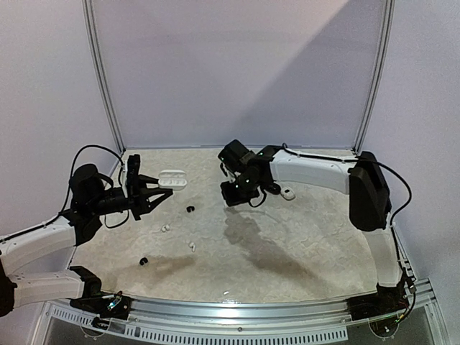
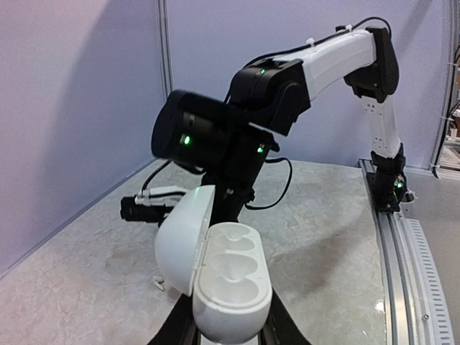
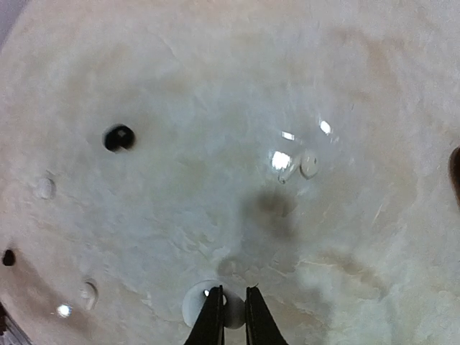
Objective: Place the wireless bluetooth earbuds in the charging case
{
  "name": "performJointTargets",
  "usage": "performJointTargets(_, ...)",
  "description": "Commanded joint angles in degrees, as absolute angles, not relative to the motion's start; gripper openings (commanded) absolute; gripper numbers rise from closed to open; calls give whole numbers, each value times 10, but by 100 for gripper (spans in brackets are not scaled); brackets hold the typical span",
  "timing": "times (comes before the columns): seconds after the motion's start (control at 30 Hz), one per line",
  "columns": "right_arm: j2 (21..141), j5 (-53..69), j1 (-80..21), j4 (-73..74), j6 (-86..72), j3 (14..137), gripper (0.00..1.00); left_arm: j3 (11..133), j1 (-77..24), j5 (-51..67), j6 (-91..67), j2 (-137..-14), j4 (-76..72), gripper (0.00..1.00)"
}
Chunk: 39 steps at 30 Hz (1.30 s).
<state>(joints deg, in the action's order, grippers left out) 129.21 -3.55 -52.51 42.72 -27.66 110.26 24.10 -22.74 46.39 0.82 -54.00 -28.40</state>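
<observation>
My left gripper (image 1: 159, 188) is shut on the white charging case (image 2: 230, 287), gripping its base. The case's lid (image 2: 183, 241) is swung open to the back and both sockets are empty. My right gripper (image 3: 230, 316) hangs above the table's middle (image 1: 231, 195), shut on a small white earbud (image 3: 233, 316). Loose on the table lie a black earbud (image 3: 118, 137) (image 1: 190, 209), white earbuds (image 3: 45, 188) (image 3: 88, 291) (image 3: 298, 167), and another black one (image 1: 143, 261). The right arm (image 2: 215, 144) is just beyond the open case.
A small white object (image 1: 288, 192) and a dark one (image 1: 273, 188) lie under the right arm, towards the back. White walls enclose the back and sides. A metal rail (image 1: 251, 309) runs along the near edge.
</observation>
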Motion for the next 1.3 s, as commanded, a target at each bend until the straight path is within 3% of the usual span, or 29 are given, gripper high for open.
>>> performJointTargets(0.0, 1186, -104, -531, 367, -244, 1105, 0, 274, -232, 450, 33, -544, -338, 0)
performJointTargets(0.37, 1063, -216, -611, 164, -108, 1105, 0, 308, -235, 331, 53, -561, -405, 0)
performJointTargets(0.67, 1062, -193, -671, 9, 37, 1085, 0, 324, -249, 304, 5, -549, -389, 0)
performJointTargets(1.27, 1109, -161, -687, -81, 68, 1079, 0, 356, -254, 303, -77, -547, -365, 0)
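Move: The open charging case, held in the left fingers, lies about 11 cm back, 10 cm left and 18 cm above the right hand, which already holds a white earbud. On the table, some 7 cm below the right hand, a loose white earbud lies about 7 cm ahead and 1 cm right, and a black earbud about 3 cm ahead and 13 cm left. From the left hand, the held earbud is roughly 12 cm ahead, 12 cm right and 17 cm below. The right hand keeps its grip on the white earbud and sweeps steeply up some 36 cm, curving left and back towards the open case as the wrist swings about 70 degrees from pointing down to roughly level, pointing left and forward, then almost stops a little above the case. The left hand meanwhile keeps hold of the case and brings it up about 11 cm and slightly forward, tipping its fingertips up and turning a little counter-clockwise, both grips unchanged. ##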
